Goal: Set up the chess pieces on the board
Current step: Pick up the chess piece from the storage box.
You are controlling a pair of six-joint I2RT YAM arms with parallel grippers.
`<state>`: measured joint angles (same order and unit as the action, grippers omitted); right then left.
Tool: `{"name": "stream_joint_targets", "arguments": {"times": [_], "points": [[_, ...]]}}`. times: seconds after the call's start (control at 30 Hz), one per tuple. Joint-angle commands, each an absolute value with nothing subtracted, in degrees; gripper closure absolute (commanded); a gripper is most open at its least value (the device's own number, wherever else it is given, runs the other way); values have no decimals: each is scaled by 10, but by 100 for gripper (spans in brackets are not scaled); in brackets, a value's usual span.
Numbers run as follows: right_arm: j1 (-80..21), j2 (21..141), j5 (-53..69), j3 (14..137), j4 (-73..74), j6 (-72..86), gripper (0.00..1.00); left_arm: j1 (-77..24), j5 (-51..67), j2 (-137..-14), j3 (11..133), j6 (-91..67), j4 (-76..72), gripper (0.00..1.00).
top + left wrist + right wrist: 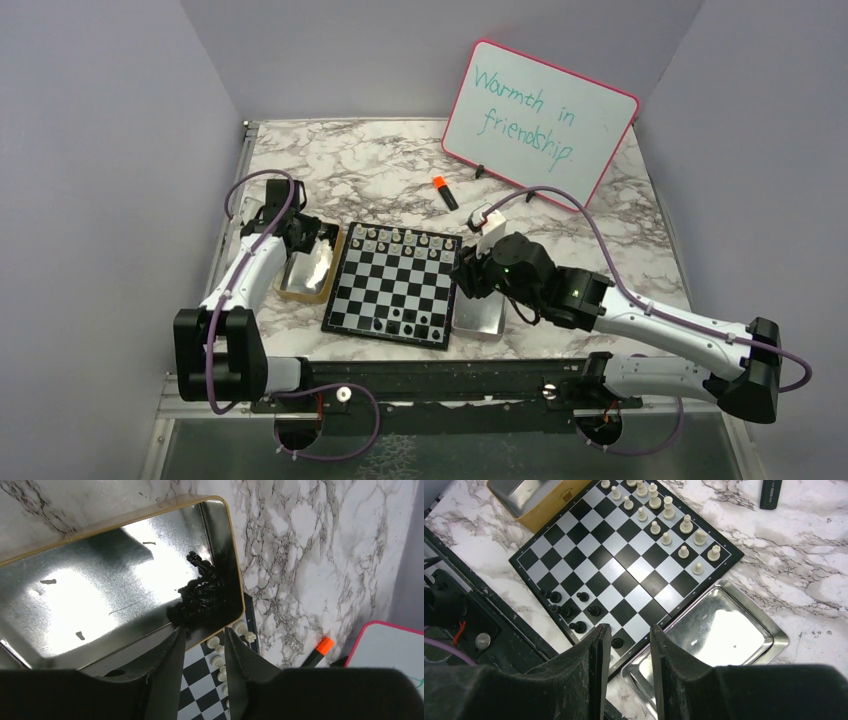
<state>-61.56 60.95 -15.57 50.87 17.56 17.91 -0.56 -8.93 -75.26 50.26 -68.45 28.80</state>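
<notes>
The board lies at the table's middle. White chess pieces fill its two far rows, and several black pieces stand along its near edge. More black pieces are heaped in a corner of the gold tray. My left gripper hovers over that tray's rim just short of the heap, only partly open, with nothing between its fingers. My right gripper hangs open and empty over the board's near right corner, beside a black piece and the silver tray.
The gold tray sits against the board's left side and the silver tray against its right. An orange-capped marker lies behind the board. A pink-framed whiteboard stands at the back right.
</notes>
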Motion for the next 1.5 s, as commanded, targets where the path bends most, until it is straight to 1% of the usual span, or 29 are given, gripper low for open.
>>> {"name": "stream_joint_targets", "arguments": {"times": [0.0,0.23,0.47,0.83,1.47], "points": [[-619,605,-162,507,157,170,60,-5,-104,-775,496,-810,282,65],[-619,617,-169,516,165,164,60,-5,-128,-820,501,-859,267,64],[-619,626,-170,519,163,165,60,30,-104,-868,520,-870,239,64],[-619,636,-177,535,171,161,60,32,-91,-904,539,-883,226,61],[-619,649,-173,547,177,164,60,32,-54,-953,549,-890,220,61]]}}
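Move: Down in the far right corner of the storage box lies the heap of black chess pieces, about 5 cm ahead of the left hand, 1 cm to its left and some 10 cm below. The box's middle is level with this hand, about 5 cm to its left; the nearest white rook on the board stands roughly 6 cm ahead and 7 cm right, equally low. From the right hand the heap lies about 12 cm ahead, 28 cm left and 20 cm down. Sinking about 7.5 cm towards the black pieces at the far end of the storage box, the left hand also works some 4 cm forward; it drifts a little left on the way and comes partly back. The wrist turns some 15 to 20 degrees counter-clockwise and the fingers stay part open, ending close over the heap; contact can't be seen. ##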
